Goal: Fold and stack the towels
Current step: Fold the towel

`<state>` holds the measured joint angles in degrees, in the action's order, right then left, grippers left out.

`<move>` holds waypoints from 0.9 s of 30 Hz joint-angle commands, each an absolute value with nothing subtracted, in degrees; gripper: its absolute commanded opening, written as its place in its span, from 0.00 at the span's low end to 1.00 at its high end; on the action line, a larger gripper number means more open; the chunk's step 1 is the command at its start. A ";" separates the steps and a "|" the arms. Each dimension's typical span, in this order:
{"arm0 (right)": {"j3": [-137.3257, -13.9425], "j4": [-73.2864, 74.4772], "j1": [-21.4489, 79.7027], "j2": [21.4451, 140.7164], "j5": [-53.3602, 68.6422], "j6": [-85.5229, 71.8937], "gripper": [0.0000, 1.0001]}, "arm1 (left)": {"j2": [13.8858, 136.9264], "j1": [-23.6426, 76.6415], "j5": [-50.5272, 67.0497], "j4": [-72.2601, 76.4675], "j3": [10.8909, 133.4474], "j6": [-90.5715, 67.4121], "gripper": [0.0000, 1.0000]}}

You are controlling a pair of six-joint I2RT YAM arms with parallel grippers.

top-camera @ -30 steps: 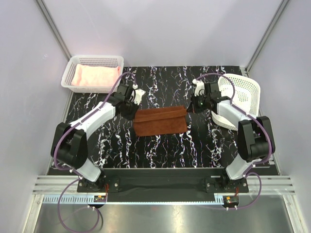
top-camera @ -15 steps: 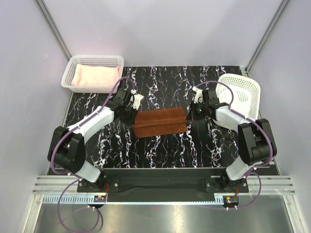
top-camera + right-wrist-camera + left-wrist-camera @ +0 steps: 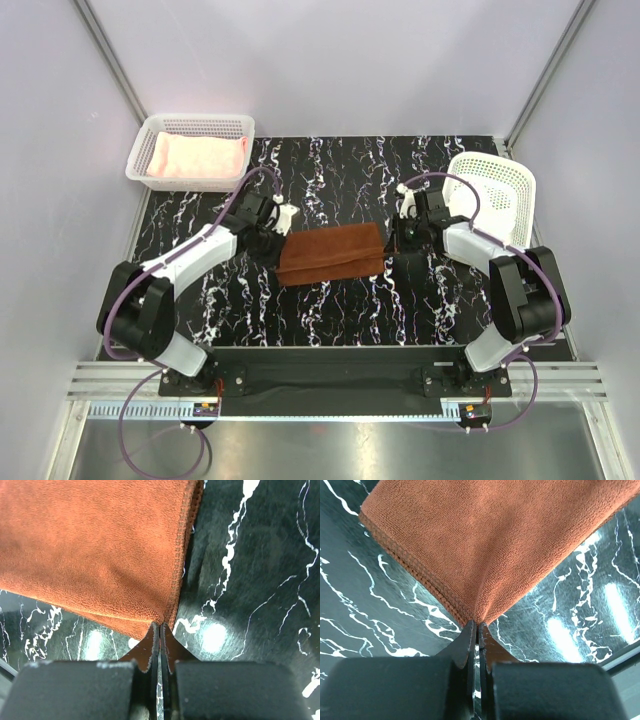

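Note:
A rust-brown towel (image 3: 332, 253) lies folded in the middle of the black marble table. My left gripper (image 3: 279, 233) is shut on its top layer's near-left corner, and my right gripper (image 3: 393, 237) is shut on its top layer's near-right corner. The left wrist view shows the cloth (image 3: 490, 540) gathered to a point between the closed tips (image 3: 477, 625), just above the tabletop. The right wrist view shows the towel (image 3: 95, 545) pinched at its hemmed corner by the closed tips (image 3: 159, 625). A pale pink towel (image 3: 195, 156) lies in the basket at the back left.
A white mesh basket (image 3: 150, 128) holding the pink towel stands at the far-left corner. A second white mesh basket (image 3: 495, 188) leans tilted at the right edge, behind my right arm. Frame posts and grey walls close in the table on three sides.
Both grippers have drawn the brown towel's top-layer corners toward the near side. The top layer has come over the lower one and the towel looks about as deep front to back as before.

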<state>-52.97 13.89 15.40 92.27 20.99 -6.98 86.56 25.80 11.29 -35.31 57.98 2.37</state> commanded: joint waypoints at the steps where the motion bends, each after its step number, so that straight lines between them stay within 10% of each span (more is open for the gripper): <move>1: -52.38 13.80 16.17 89.39 19.07 -8.26 0.00 | 83.76 26.45 10.64 -35.51 57.48 1.32 0.00; 13: -54.05 19.59 16.17 89.83 20.47 -12.13 0.19 | 83.67 26.89 10.81 -37.17 56.51 0.18 0.00; 15: -54.14 22.13 16.35 89.12 22.67 -13.00 0.28 | 82.71 28.03 9.06 -38.93 57.04 -1.56 0.25; 27: -58.53 25.49 16.96 87.80 19.52 -24.96 0.42 | 78.66 28.92 -0.36 -34.91 61.00 -15.89 0.48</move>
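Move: Both grippers still hold the top layer of the brown towel by its corners. The left has the lower layer's near-left corner about 3 cm back, 1 cm right and 2 cm below; the right has the near-right corner about 4 cm back, straight below by some 2 cm. The towel's middle lies roughly 10 cm right and 3 cm ahead of the left. The empty basket stands some 18 cm right and 10 cm ahead of the right gripper. Draw both held corners back towards the towel's near edge, barely sinking: the left about 2.5 cm, the right nearly 5 cm with its fingertips tipping back towards the base. Open both grippers to nearly half on the way, letting go of the cloth, then lift clear, the left 4 to 5 cm while easing forward, the right about 3 cm. ##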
